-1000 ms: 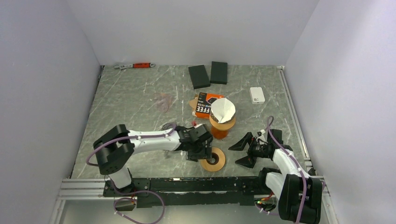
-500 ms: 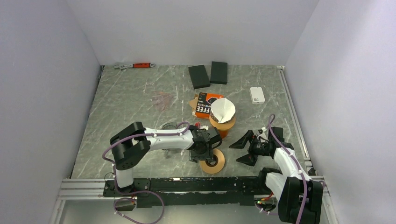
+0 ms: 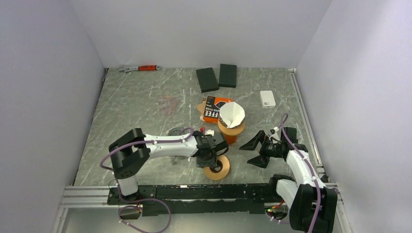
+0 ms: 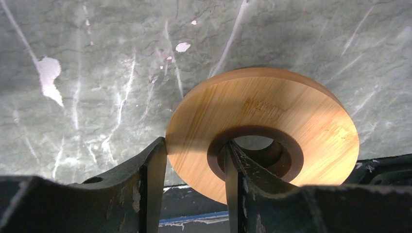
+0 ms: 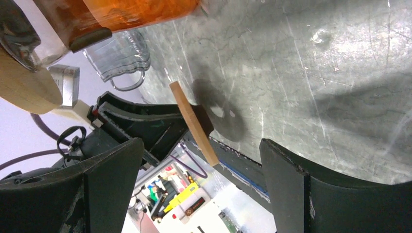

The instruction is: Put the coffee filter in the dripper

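Observation:
A white paper coffee filter [image 3: 232, 114] stands as a cone in the top of the orange glass dripper [image 3: 230, 132], which also shows in the right wrist view [image 5: 121, 14]. My left gripper [image 3: 208, 158] is shut on a wooden ring [image 3: 218, 166], just in front of the dripper. One finger is inside the ring's hole and the other against its outer rim [image 4: 291, 121]. The ring [image 5: 192, 119] is tilted, one edge raised off the table. My right gripper [image 3: 247, 155] stands open to the right of the dripper, holding nothing.
An orange coffee-filter box [image 3: 214, 109] lies behind the dripper. Two black blocks [image 3: 207, 79] [image 3: 227, 75], a small white box [image 3: 267, 98] and a red-handled wrench [image 3: 142, 68] lie further back. Clear plastic pieces [image 3: 169, 104] lie left of centre. Walls close three sides.
The left jaws have narrowed onto the wooden ring, which has shifted slightly left and tipped up. The right gripper has moved a little away from the near edge, still open.

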Tool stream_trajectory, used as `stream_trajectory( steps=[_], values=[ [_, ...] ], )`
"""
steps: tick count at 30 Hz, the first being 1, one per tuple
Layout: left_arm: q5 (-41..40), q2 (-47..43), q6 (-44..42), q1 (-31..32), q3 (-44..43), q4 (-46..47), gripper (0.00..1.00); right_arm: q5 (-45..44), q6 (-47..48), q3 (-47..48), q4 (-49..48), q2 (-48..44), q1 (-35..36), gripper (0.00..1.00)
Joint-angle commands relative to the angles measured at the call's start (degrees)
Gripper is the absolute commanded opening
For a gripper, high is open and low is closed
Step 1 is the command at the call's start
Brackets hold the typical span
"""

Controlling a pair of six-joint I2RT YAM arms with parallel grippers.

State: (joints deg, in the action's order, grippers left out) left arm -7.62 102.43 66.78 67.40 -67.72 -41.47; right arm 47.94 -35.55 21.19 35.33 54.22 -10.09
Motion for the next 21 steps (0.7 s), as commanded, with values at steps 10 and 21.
stream_trajectory(
  steps=[10, 21],
  values=[
    [-5.49, -15.38, 3.76, 0.71, 0.05, -11.10, 0.33, 0.18, 1.36, 8.26, 1.41, 4.13, -0.12, 0.95],
    [-7.36, -24.20, -5.38, -8.23, -4.43, -25.53, 0.34, 0.46, 1.39, 14.66, 1.73, 8.18, -0.13, 0.96]
  ],
)
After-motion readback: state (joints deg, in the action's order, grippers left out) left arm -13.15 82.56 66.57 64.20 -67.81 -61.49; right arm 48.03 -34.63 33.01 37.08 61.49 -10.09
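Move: The left hand, low at the table's near edge, already pinches the left side of the wooden ring, whose middle lies about 3 cm to its right. The glass stands about 13 cm left and 8 cm ahead; the orange carafe is about 8 cm right and 11 cm ahead. From the right hand the glass lies roughly 28 cm left, 4 cm ahead. Left hand lifts its pinched ring about 9 cm, then swings 8 left towards the glass; right rises forward. ##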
